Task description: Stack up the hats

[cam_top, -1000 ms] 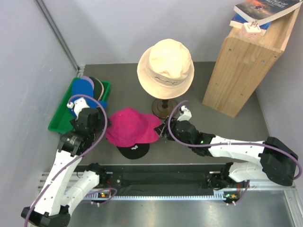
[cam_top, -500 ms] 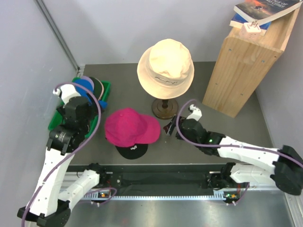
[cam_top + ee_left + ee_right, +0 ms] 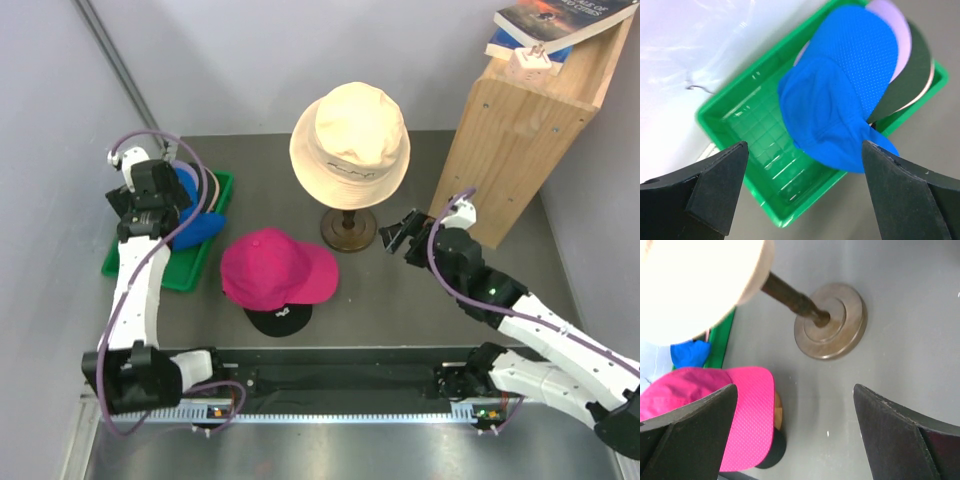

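Observation:
A magenta cap (image 3: 278, 268) lies over a black cap (image 3: 280, 318) near the table's middle, with the black brim poking out in front. In the right wrist view the magenta brim (image 3: 742, 415) covers the black one (image 3: 771, 456). A blue cap (image 3: 840, 100) lies in the green tray (image 3: 740, 130) on top of a lavender cap (image 3: 892, 30) and a dark cap (image 3: 915, 70). My left gripper (image 3: 160, 205) (image 3: 803, 147) hovers open above the tray and holds nothing. Well right of the magenta cap, my right gripper (image 3: 400, 233) (image 3: 795, 387) is open and holds nothing.
A cream bucket hat (image 3: 350, 140) sits on a wooden stand whose round base (image 3: 830, 322) is just left of the right gripper. A tall wooden box (image 3: 515, 130) with books on top stands at the back right. The tray sits against the left wall.
My right gripper opened, came off the magenta cap's brim and pulled back to the right. My left arm swung away from the magenta cap, back over the green tray.

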Action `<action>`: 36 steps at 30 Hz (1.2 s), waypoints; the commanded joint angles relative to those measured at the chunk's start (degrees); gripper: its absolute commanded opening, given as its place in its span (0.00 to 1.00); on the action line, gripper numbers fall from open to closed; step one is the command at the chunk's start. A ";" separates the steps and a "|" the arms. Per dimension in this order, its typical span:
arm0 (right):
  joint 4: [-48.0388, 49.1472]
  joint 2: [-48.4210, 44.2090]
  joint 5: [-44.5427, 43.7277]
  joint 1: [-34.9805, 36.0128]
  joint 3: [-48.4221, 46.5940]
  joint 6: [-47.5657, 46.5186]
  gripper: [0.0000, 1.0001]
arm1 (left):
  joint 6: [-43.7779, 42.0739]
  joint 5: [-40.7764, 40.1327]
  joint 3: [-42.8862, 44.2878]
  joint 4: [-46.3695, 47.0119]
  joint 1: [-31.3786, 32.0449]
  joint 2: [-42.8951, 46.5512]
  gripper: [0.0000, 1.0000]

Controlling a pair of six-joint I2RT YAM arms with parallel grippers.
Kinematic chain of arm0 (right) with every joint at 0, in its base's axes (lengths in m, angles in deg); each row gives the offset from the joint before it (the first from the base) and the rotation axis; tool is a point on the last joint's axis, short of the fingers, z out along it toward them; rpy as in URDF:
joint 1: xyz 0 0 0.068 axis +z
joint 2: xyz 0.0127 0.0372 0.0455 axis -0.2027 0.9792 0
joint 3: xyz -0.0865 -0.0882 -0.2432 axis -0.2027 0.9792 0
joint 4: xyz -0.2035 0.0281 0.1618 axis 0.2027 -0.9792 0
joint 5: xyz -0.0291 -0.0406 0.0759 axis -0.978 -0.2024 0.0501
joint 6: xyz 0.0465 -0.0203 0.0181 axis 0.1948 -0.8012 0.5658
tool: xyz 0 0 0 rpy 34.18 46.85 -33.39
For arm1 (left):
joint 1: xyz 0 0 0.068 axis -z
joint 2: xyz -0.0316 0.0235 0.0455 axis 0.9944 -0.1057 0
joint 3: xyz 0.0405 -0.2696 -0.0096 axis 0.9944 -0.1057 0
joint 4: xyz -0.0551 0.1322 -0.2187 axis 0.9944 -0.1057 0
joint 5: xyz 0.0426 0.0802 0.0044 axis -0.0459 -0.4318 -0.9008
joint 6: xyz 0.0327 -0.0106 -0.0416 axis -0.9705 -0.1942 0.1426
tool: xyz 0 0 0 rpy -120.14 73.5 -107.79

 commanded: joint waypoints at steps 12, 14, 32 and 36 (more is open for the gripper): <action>3.31 5.80 18.58 -14.58 -7.12 -5.34 0.98 | 3.15 14.03 -3.08 14.89 -11.35 -16.92 0.77; 3.92 5.98 20.77 -16.42 -6.42 -4.72 0.98 | 2.53 15.45 -3.96 16.38 -11.44 -17.89 0.70; 2.87 5.80 24.13 -20.56 -8.16 -5.59 0.98 | 0.87 18.44 -3.17 16.21 -11.97 -19.05 0.00; 2.25 7.38 23.77 -20.65 -11.95 -7.88 0.98 | -3.26 19.58 -3.08 16.65 -11.88 -10.89 0.00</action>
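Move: The blue cap lies in the green tray about 7 cm ahead of the open left hand, roughly level with it sideways and some 17 cm below. Close beyond it to the right is the dark cap, about 11 cm ahead and 5 cm right of the hand. The stacked pink cap stands some 12 cm back, 20 cm right and 10 cm lower. From the right hand, the blue cap is about 48 cm left, 12 cm ahead and 13 cm lower. The blue cap's crown gets pinched by the left hand, which drops about 16 cm into the green tray, working some 6 cm forward and a little left, tipping further down and closing fully on the cloth, then starting up by about 2 cm. The empty right hand, still open, eases forward and slightly right, away from the pink cap. ##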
